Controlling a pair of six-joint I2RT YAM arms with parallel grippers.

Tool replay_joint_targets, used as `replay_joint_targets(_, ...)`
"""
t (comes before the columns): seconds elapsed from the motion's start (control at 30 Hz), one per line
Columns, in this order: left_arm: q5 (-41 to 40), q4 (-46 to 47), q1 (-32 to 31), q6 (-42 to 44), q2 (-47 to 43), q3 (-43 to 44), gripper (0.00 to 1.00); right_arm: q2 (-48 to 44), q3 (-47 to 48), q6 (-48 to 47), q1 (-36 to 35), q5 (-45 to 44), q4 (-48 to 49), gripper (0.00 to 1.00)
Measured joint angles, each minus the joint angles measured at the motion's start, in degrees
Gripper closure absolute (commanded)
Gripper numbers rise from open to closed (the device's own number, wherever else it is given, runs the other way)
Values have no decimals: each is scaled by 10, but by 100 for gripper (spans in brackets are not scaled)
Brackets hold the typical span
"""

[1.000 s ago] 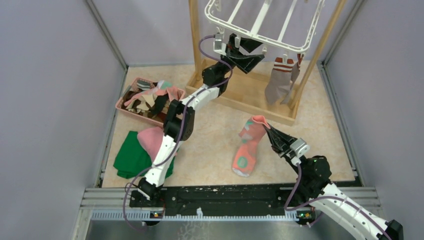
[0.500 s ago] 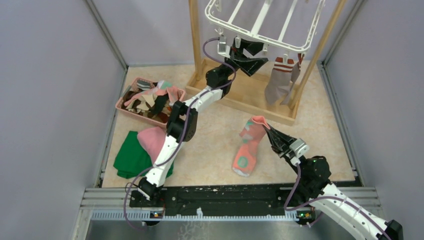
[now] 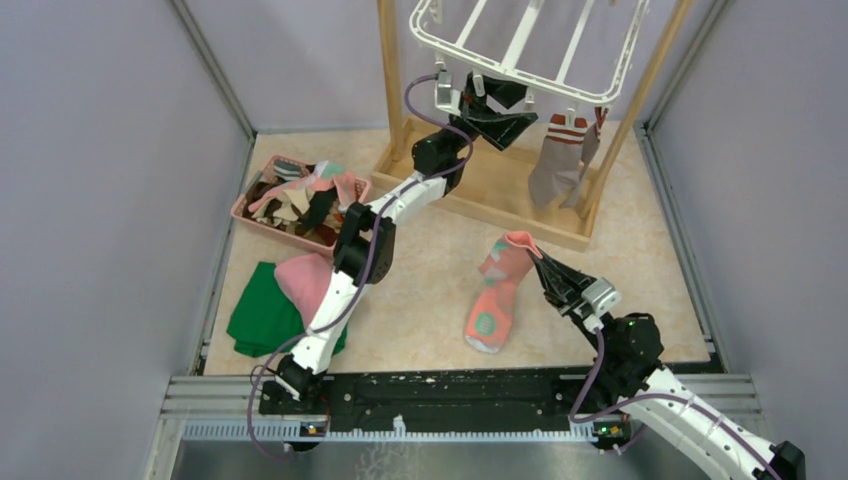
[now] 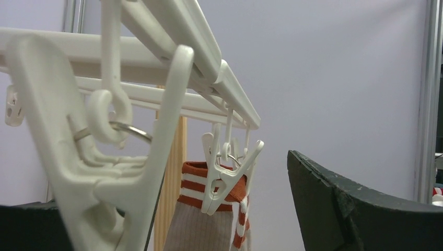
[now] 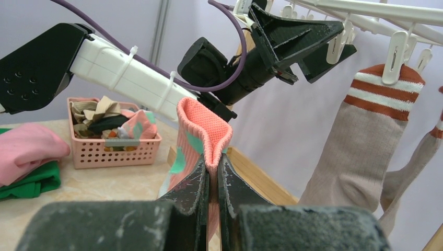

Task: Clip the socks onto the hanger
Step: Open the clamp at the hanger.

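Observation:
The white hanger (image 3: 520,50) hangs in the wooden stand at the back. My left gripper (image 3: 497,100) is raised just under its near rim, jaws open. In the left wrist view a large white clip (image 4: 104,157) hangs between my fingers (image 4: 355,209), close to the left one. Further along the rim, another clip (image 4: 224,183) holds a grey-brown sock with a red-white striped cuff (image 3: 555,165). My right gripper (image 3: 545,268) is shut on the cuff of a salmon pink sock with teal shapes (image 5: 203,125). That sock droops to the table (image 3: 495,295).
A pink basket (image 3: 300,205) with several more socks sits at the left. A green cloth (image 3: 265,315) and a pink cloth (image 3: 305,280) lie in front of it. The wooden stand's base (image 3: 490,190) crosses the back. Grey walls close both sides.
My left gripper has shifted right along the hanger's near rim and its jaws have narrowed slightly. The right gripper and the salmon sock have stayed where they were.

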State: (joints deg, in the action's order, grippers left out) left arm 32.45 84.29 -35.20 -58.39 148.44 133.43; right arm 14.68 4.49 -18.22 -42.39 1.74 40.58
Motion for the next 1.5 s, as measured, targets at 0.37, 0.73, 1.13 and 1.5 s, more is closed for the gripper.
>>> replay_joint_targets(0.37,-8,0,-4,1,0,5,14,0,0,0,0,0,0,100)
replay_joint_targets(0.73,-20,0,-5,0,0,5,17,0,0,0,0,0,0,100)
replay_joint_targets(1.13,-30,0,-9,0,0,7,18,0,0,0,0,0,0,100)
replay_joint_targets(1.5,-36,0,-9,0,0,7,39,-7,0,0,0,-1,-4,100)
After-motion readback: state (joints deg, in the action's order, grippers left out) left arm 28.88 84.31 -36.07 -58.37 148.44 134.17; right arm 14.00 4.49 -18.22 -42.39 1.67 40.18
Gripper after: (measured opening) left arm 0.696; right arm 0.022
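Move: The free clamp on the hanger's near rim sits almost in the left hand's fingertip gap, about 2 cm to the right of the hand point and 1 cm above it, level fore and aft. Another empty clamp hangs some 8 cm to the hand's left and 3 cm farther out; the clamp gripping the grey sock is about 9 cm right and 3 cm nearer. From the right hand, which holds the pink sock, the free clamp lies about 23 cm ahead, 2 cm left and 14 cm above. Around the free clamp, the left hand eases its fingers partway together, still well apart, from almost wide open to about seven tenths. As they narrow on it from both sides, the hand creeps up only about 1 cm, its fingers still pointing up and to the right. No squeeze on the clamp can be seen yet. ##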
